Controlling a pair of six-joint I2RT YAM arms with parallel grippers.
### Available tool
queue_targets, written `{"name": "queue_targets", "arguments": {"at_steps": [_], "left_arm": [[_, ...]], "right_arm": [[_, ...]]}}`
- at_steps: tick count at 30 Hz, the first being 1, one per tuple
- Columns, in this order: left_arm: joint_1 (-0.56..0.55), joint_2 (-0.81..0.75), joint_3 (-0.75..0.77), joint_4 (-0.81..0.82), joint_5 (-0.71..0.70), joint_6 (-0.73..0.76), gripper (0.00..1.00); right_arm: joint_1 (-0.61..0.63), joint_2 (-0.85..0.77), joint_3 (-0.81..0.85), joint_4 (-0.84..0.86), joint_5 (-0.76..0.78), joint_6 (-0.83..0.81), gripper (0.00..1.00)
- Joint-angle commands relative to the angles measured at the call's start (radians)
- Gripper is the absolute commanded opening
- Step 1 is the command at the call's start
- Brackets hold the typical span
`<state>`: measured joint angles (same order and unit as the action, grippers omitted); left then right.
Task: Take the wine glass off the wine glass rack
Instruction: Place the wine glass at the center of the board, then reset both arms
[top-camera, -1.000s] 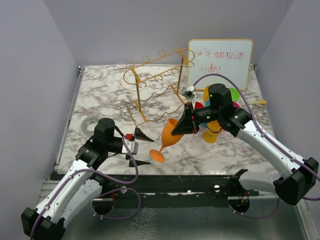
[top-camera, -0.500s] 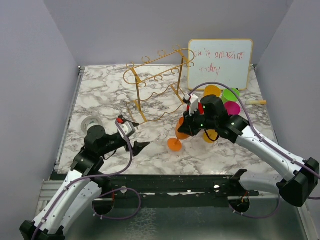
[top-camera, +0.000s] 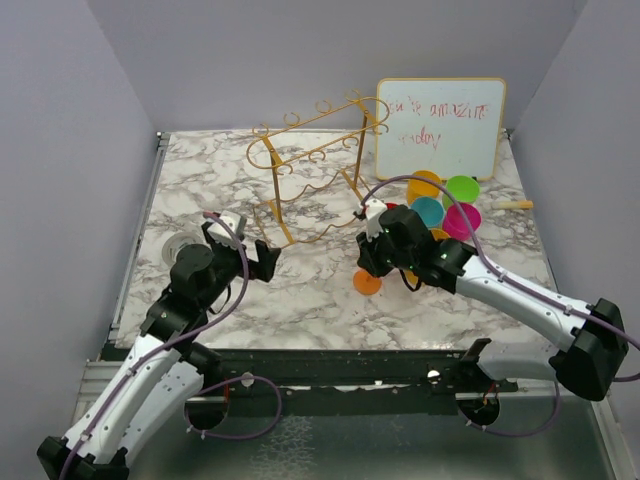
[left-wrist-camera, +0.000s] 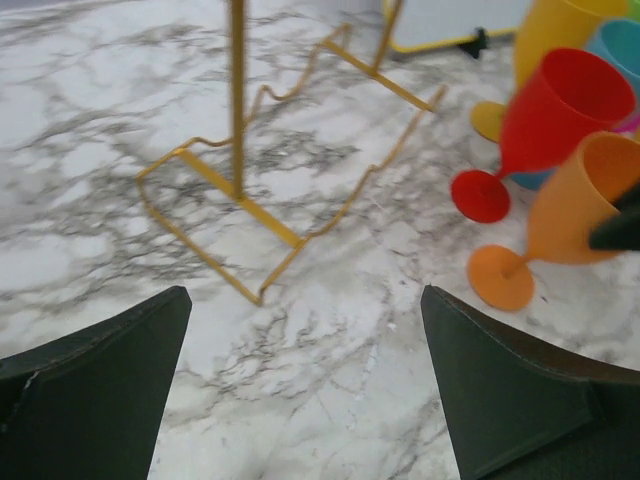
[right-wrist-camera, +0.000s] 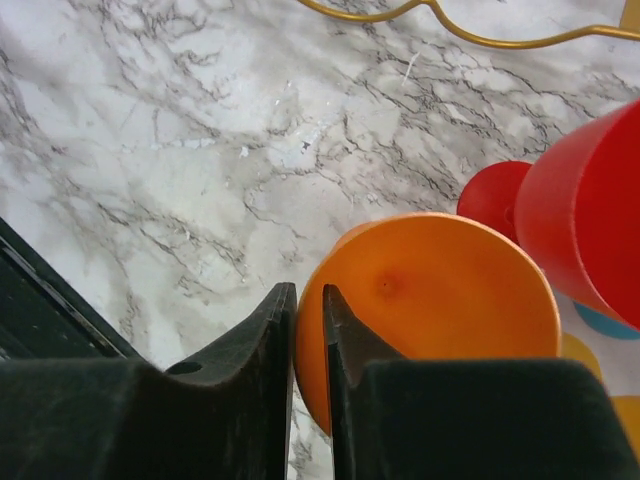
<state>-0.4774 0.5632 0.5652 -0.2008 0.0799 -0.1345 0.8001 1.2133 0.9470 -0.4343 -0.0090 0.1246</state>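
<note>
An orange wine glass (top-camera: 367, 282) stands upright on the marble, off the gold wire wine glass rack (top-camera: 310, 170). My right gripper (top-camera: 376, 258) comes down over its bowl. In the right wrist view the gripper (right-wrist-camera: 308, 292) straddles the rim, one finger outside the orange bowl (right-wrist-camera: 440, 300) and one inside, with only a thin slit between them. The left gripper (top-camera: 262, 258) hovers wide open to the left of the glass, near the rack's foot. In the left wrist view the gripper (left-wrist-camera: 305, 297) holds nothing, with the orange glass (left-wrist-camera: 580, 205) ahead to its right and the rack (left-wrist-camera: 237, 100) ahead.
Several other coloured glasses stand to the right of the rack: red (top-camera: 397, 211), teal (top-camera: 428, 212), magenta (top-camera: 464, 220), green (top-camera: 462, 188). The red glass (left-wrist-camera: 560, 110) is right beside the orange one. A whiteboard (top-camera: 440, 125) leans at the back right. A tape roll (top-camera: 178, 246) lies at left.
My right arm has swung the orange glass from tilted in the air down to upright on the table. The left gripper has stayed wide open and moved up toward the rack's foot.
</note>
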Motion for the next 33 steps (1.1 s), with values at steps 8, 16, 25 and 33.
{"name": "queue_targets", "arguments": {"at_steps": [8,16,25,33], "left_arm": [[0.005,0.045,0.129,-0.193,-0.523,-0.077,0.99],[0.097,0.152,0.25,-0.119,-0.574,-0.039,0.99],[0.468,0.333,0.453,-0.11,-0.191,0.0,0.99],[0.468,0.338,0.507,-0.145,-0.16,-0.009,0.99]], "right_arm": [[0.042,-0.08,0.072,0.038,0.049,0.002,0.68],[-0.033,-0.087,0.216,0.08,0.509,0.0,0.93],[-0.465,-0.006,0.279,0.039,0.392,0.108,0.95],[-0.465,-0.102,0.294,-0.021,0.341,0.135,1.0]]}}
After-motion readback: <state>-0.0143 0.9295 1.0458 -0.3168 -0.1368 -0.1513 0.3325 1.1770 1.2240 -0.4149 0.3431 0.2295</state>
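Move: The right fingers still pinch the near-left rim of the standing orange wine glass, whose middle lies about 2 cm ahead, 3 cm right and 8 cm below. Similarly low, the red glass is some 9 cm ahead and 5 cm right, the blue one 11 ahead and 13 right, the front yellow one 3 ahead and 15 right. From the left hand, the orange glass lies roughly 4 cm ahead, 23 cm right, 14 cm below. Right fingers release the orange rim, rise, then sweep about 18 cm right and forward; left hand swings left. ##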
